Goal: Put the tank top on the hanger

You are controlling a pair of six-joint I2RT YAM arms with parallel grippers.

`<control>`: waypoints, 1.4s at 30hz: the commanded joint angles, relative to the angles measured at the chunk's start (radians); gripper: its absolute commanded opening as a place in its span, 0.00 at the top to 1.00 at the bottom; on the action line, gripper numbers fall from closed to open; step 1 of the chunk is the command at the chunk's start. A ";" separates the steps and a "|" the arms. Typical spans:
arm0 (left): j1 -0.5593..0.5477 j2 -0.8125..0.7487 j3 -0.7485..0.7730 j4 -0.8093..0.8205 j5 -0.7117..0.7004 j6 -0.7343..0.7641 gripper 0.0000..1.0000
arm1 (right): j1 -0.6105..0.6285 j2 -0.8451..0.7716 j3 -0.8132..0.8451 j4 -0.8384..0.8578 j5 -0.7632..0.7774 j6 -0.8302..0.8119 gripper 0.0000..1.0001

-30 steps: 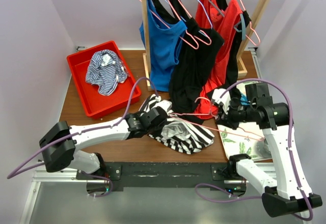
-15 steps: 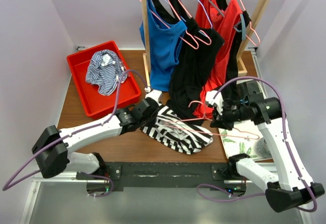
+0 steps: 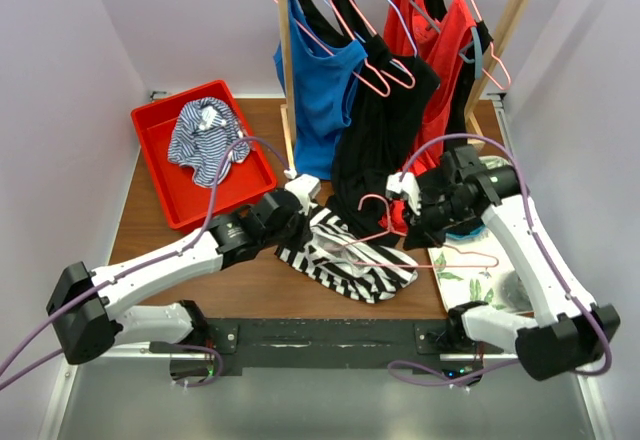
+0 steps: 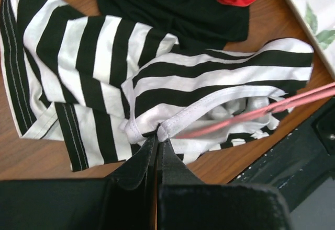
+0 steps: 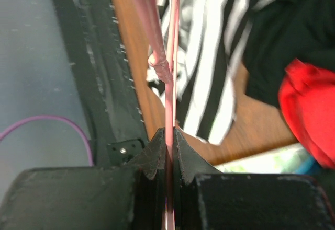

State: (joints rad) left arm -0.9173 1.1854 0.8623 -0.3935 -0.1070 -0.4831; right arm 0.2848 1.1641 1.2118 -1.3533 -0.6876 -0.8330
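The tank top (image 3: 345, 258), in bold black and white stripes, lies crumpled on the wooden table near its front edge. My left gripper (image 3: 303, 222) is at its left end, shut on the white hem (image 4: 157, 131) of an opening. The pink wire hanger (image 3: 462, 251) lies low over the table at the right, and one arm of it (image 4: 261, 111) reaches into the top's opening. My right gripper (image 3: 412, 232) is shut on the hanger's wire (image 5: 169, 110), with the striped top (image 5: 209, 57) just beyond its fingertips.
A red tray (image 3: 160, 175) at the back left holds a thin-striped blue and white garment (image 3: 205, 140). Blue (image 3: 322, 90), black (image 3: 380, 140) and red (image 3: 440, 90) tops hang from a wooden rack behind. A leaf-print cloth (image 3: 470, 278) lies at the right front.
My left gripper has pulled the top's edge up a little. My right arm has carried the hanger left and away, toward the top.
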 commanded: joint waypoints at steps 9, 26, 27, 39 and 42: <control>0.028 0.011 0.208 0.059 0.173 0.081 0.97 | 0.045 0.212 0.068 0.158 -0.316 0.104 1.00; 0.051 -0.230 0.149 -0.050 0.185 0.690 0.09 | 0.044 0.229 0.078 0.137 -0.463 -0.107 1.00; 0.051 -0.245 0.117 -0.045 0.211 0.736 0.08 | 0.044 0.238 0.081 0.090 -0.464 -0.148 1.00; 0.051 -0.188 0.035 -0.004 0.642 0.942 0.12 | 0.053 0.229 0.077 -0.053 -0.441 -0.426 1.00; 0.051 -0.149 0.040 0.013 0.674 0.945 0.14 | 0.057 0.224 0.071 -0.053 -0.446 -0.436 1.00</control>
State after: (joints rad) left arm -0.8707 1.0100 0.8955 -0.4290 0.4622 0.4145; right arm 0.3313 1.4071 1.2549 -1.3296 -1.0744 -1.1896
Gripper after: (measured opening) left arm 0.869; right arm 0.034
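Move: The left hand already pinches the striped tank top's strap; the pink hanger's left end, inside the neck opening, is about 3 cm to its right, 2 cm back and slightly lower. The tank top's middle lies some 9 cm right, 3 cm back and 8 cm below that hand; the black garment's hem is 13 cm right, 7 cm ahead and 8 cm below. From the right hand, holding the hanger near its hook, the strap is roughly 20 cm left, level fore-and-aft, 6 cm lower; the leaf tray's middle is 17 cm right, 2 cm ahead, 14 cm lower. Rightward and up, the left hand draws the pinched strap over the hanger's end for about 7 cm of rise, then opens wide and lets go, climbs on leftward clear of the strap, and swings back and down, turning clockwise some 50 degrees with fingers open. The right hand keeps its grip and feeds the hanger left about 7 cm, first also edging forward, then easing back as it turns counter-clockwise and its left side rises. ##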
